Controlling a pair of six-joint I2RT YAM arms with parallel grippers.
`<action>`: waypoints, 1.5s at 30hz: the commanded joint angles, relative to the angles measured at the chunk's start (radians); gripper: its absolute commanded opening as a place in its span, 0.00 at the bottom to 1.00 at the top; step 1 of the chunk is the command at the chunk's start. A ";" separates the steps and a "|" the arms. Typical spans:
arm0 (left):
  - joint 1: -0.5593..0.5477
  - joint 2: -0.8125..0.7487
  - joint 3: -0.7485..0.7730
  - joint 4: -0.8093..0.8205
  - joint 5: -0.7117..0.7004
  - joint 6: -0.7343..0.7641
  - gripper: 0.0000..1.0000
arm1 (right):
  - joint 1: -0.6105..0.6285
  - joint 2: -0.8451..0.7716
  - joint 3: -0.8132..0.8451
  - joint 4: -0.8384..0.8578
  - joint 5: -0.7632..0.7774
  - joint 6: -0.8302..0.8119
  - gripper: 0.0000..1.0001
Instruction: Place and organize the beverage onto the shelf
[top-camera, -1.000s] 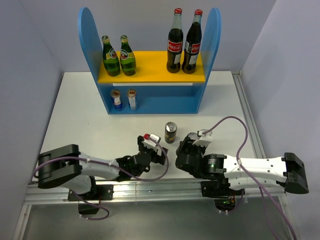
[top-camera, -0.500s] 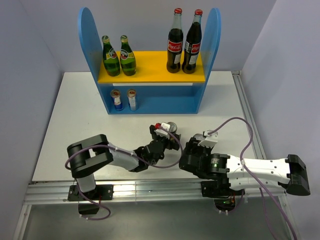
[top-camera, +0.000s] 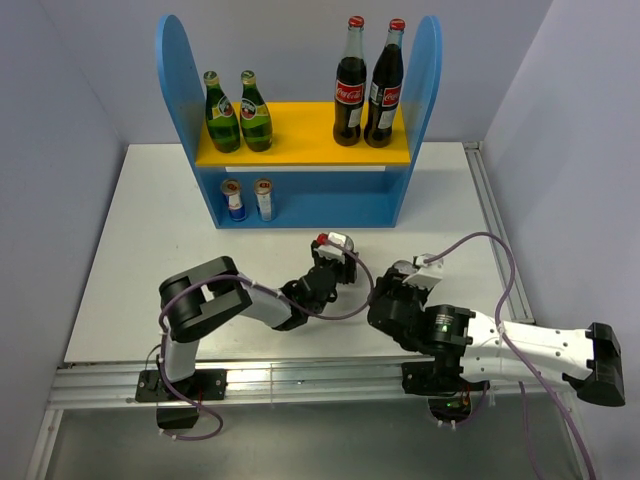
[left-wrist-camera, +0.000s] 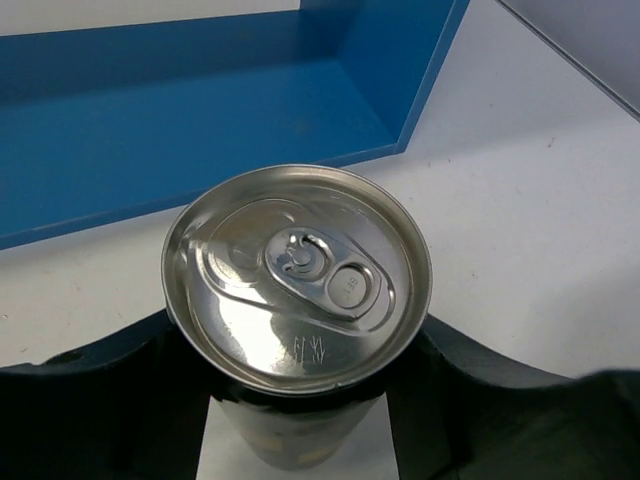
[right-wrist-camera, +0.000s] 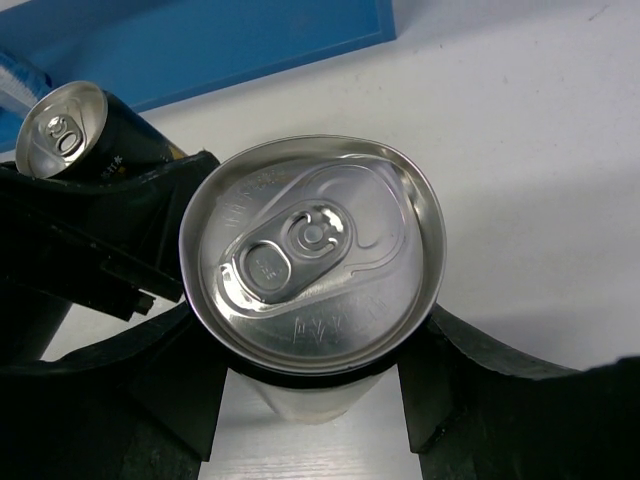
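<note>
The shelf (top-camera: 176, 92) stands at the back, with two green bottles (top-camera: 238, 112) on its yellow board (top-camera: 300, 140) and two silver-blue cans (top-camera: 249, 200) on the lower level. In front of the shelf, my left gripper (top-camera: 338, 260) surrounds a dark can (left-wrist-camera: 297, 275). Its black fingers (left-wrist-camera: 110, 390) press both sides, so my left gripper (left-wrist-camera: 300, 405) is shut on it. Just to the right, my right gripper (top-camera: 398, 292) is shut on a second silver-topped can (right-wrist-camera: 312, 255), held upright over the table. The top view partly hides both held cans under the wrists.
Two tall cola bottles (top-camera: 368, 85) fill the right half of the yellow board. The lower level's right part (left-wrist-camera: 200, 130) shows bare blue floor. The two grippers sit close together, and the dark can (right-wrist-camera: 65, 130) shows beside the right one. A rail runs along the table's near edge (top-camera: 300, 375).
My left arm has reached forward and right to the dark can, and its fingers have closed around it. My right arm has shifted slightly, still holding its can.
</note>
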 joint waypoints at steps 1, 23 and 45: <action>0.018 0.000 0.024 0.055 0.010 0.008 0.05 | -0.041 -0.011 0.001 0.152 0.030 -0.120 0.00; 0.012 -0.512 -0.251 -0.164 -0.070 0.005 0.00 | -0.515 0.477 0.201 0.899 -0.278 -0.571 0.00; 0.015 -0.690 -0.401 -0.149 -0.076 -0.035 0.00 | -0.707 1.018 0.554 1.114 -0.240 -0.750 0.00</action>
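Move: The right gripper already holds a can. The spot for it, the lower shelf's right end, lies about 28 cm ahead, level sideways and 10 cm below; the blue side panel stands 5 cm right of that spot. The left gripper's can is some 11 cm ahead and 14 cm left of the right hand. From the left hand, already closed on that can, the lower shelf's free stretch lies roughly 18 cm ahead and 4 cm left, the nearer blue-and-white can 18 cm ahead and 21 cm left. Reach the right gripper with its can some 26 cm forward, easing down a little at the end, into the lower shelf's right corner beside the side panel; turn it about 10 degrees clockwise and drop its left side as much, keeping the grip. Meanwhile carry the left gripper's can about 13 cm left, drawing it back slightly and lifting it about 5 cm, clear of the right arm. ##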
